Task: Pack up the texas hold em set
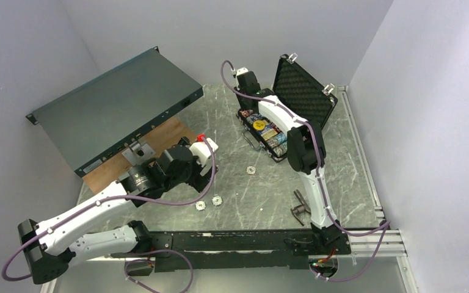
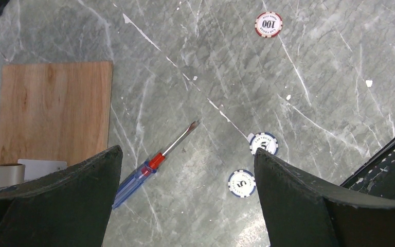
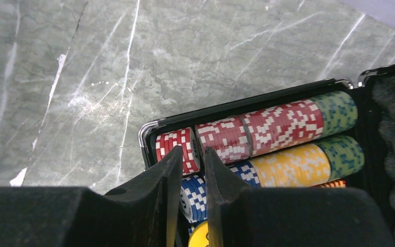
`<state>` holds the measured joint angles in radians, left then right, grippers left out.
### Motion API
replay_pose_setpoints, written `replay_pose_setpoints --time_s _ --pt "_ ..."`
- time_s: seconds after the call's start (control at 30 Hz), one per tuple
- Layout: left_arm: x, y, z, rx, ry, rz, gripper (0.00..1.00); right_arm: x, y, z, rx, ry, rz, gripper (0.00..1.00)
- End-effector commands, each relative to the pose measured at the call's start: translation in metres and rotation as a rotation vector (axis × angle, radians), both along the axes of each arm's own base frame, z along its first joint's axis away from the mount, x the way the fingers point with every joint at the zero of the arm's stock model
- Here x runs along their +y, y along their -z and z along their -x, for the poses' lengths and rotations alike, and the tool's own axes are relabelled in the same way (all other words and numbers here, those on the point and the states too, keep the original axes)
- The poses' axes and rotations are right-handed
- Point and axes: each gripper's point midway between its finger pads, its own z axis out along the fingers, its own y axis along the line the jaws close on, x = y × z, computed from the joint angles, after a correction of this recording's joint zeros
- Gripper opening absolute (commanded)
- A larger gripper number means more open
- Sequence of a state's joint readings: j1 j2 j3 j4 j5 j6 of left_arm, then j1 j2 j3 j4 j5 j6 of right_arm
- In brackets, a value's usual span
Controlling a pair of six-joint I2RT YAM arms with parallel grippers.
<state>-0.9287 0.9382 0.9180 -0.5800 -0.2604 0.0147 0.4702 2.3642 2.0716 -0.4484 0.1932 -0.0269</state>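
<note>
The black briefcase [image 1: 254, 141] lies open at the back right, its foam-lined lid [image 1: 302, 91] standing up. Rows of red [image 3: 267, 128], blue [image 3: 193, 198], yellow [image 3: 293, 164] and green [image 3: 339, 110] poker chips fill it, with a yellow disc [image 3: 199, 236] at the near end. My right gripper [image 3: 193, 152] hangs over the case's left end, its jaws a narrow slit apart with nothing between them. Three loose chips lie on the table: two marked 5 [image 2: 264, 144] [image 2: 241, 183] and one marked 100 [image 2: 268, 24]. Above them my left gripper [image 2: 187, 154] stands wide open and empty.
A red-blue screwdriver [image 2: 144, 175] lies beside the left fingertip. A wooden board [image 2: 54, 110] and a large dark metal panel [image 1: 116, 110] fill the left side. A small wrench [image 1: 299, 207] rests near the right arm's base. Walls close in on three sides.
</note>
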Motion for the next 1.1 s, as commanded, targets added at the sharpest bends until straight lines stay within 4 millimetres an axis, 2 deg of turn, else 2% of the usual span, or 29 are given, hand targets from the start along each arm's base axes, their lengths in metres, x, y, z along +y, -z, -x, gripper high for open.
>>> replay_pose_setpoints --time_s 0.0,0.13,0.2,0.27,0.3,0.33,0.43,0.6,0.7,0.73,0.77,0.8,0.9,1.07 --pt "-0.003 -0.014 -0.009 -0.037 -0.028 0.041 0.99 -0.003 -0.056 0.001 -0.069 0.014 -0.058 0.25" --pt "-0.007 -0.011 -0.011 -0.029 -0.022 0.043 0.99 -0.004 -0.063 0.027 -0.028 0.047 -0.121 0.32" --pt "-0.013 -0.009 -0.009 0.005 -0.027 0.072 0.99 -0.009 -0.068 0.05 -0.001 0.089 -0.188 0.39" --pt "-0.023 -0.008 -0.006 0.033 -0.003 0.107 0.99 -0.009 -0.072 0.083 0.034 0.106 -0.298 0.48" --pt "-0.031 -0.007 -0.006 0.054 0.01 0.13 0.99 -0.012 -0.067 0.109 0.064 0.102 -0.349 0.52" --pt "-0.039 -0.005 -0.005 0.078 0.021 0.147 0.99 -0.012 -0.075 0.123 0.043 0.095 -0.414 0.57" --pt "-0.064 0.007 -0.005 0.176 0.013 0.214 0.99 -0.03 -0.071 0.172 0.053 0.136 -0.498 0.71" --pt "-0.115 0.042 -0.023 0.334 -0.045 0.272 0.99 -0.067 -0.066 0.235 0.054 0.215 -0.532 0.75" --pt "-0.137 0.065 -0.042 0.396 -0.111 0.217 0.99 -0.102 -0.07 0.262 -0.024 0.33 -0.551 0.77" --pt "-0.144 0.073 -0.047 0.413 -0.128 0.194 0.99 -0.116 -0.059 0.273 -0.032 0.39 -0.55 0.8" --pt "-0.151 0.088 -0.053 0.431 -0.142 0.161 0.99 -0.128 -0.063 0.282 -0.076 0.439 -0.58 0.87" --pt "-0.16 0.091 -0.061 0.423 -0.153 0.149 0.99 -0.138 -0.056 0.29 -0.095 0.482 -0.598 0.93" --pt "-0.176 0.112 -0.074 0.408 -0.192 0.053 0.99 -0.152 -0.044 0.309 -0.12 0.535 -0.657 1.0" --pt "-0.193 0.14 -0.084 0.401 -0.234 -0.049 0.93 -0.162 -0.057 0.319 -0.18 0.527 -0.669 1.0"
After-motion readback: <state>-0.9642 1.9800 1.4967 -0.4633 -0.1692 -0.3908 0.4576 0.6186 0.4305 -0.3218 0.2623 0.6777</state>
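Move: The lone "100" chip on the table lies roughly 19 cm to the left hand's right, 10 cm ahead and 20 cm below. Of the two blue-edged chips, the nearer to it is some 7 cm right and 2 cm back of that hand, the other 2 cm right and 4 cm back; the open case's tray is about 25 cm ahead and 27 cm right. From the right hand, at the tray's far-left end, the "100" chip lies about 26 cm back, level sideways and 8 cm lower. The right hand lifts 2 to 3 cm clear of the red chip row, then sweeps back over the case by some 30 cm and 15 cm to its right, its left side rolling up about 35 degrees and the wrist turning clockwise while the fingers spread fully open. After a slow start the left hand swings right and down with a smaller forward part, about 25 cm in all, tipping its already open fingers some 25 degrees more steeply down towards the "100" chip, and is still above the chip, not touching it. ##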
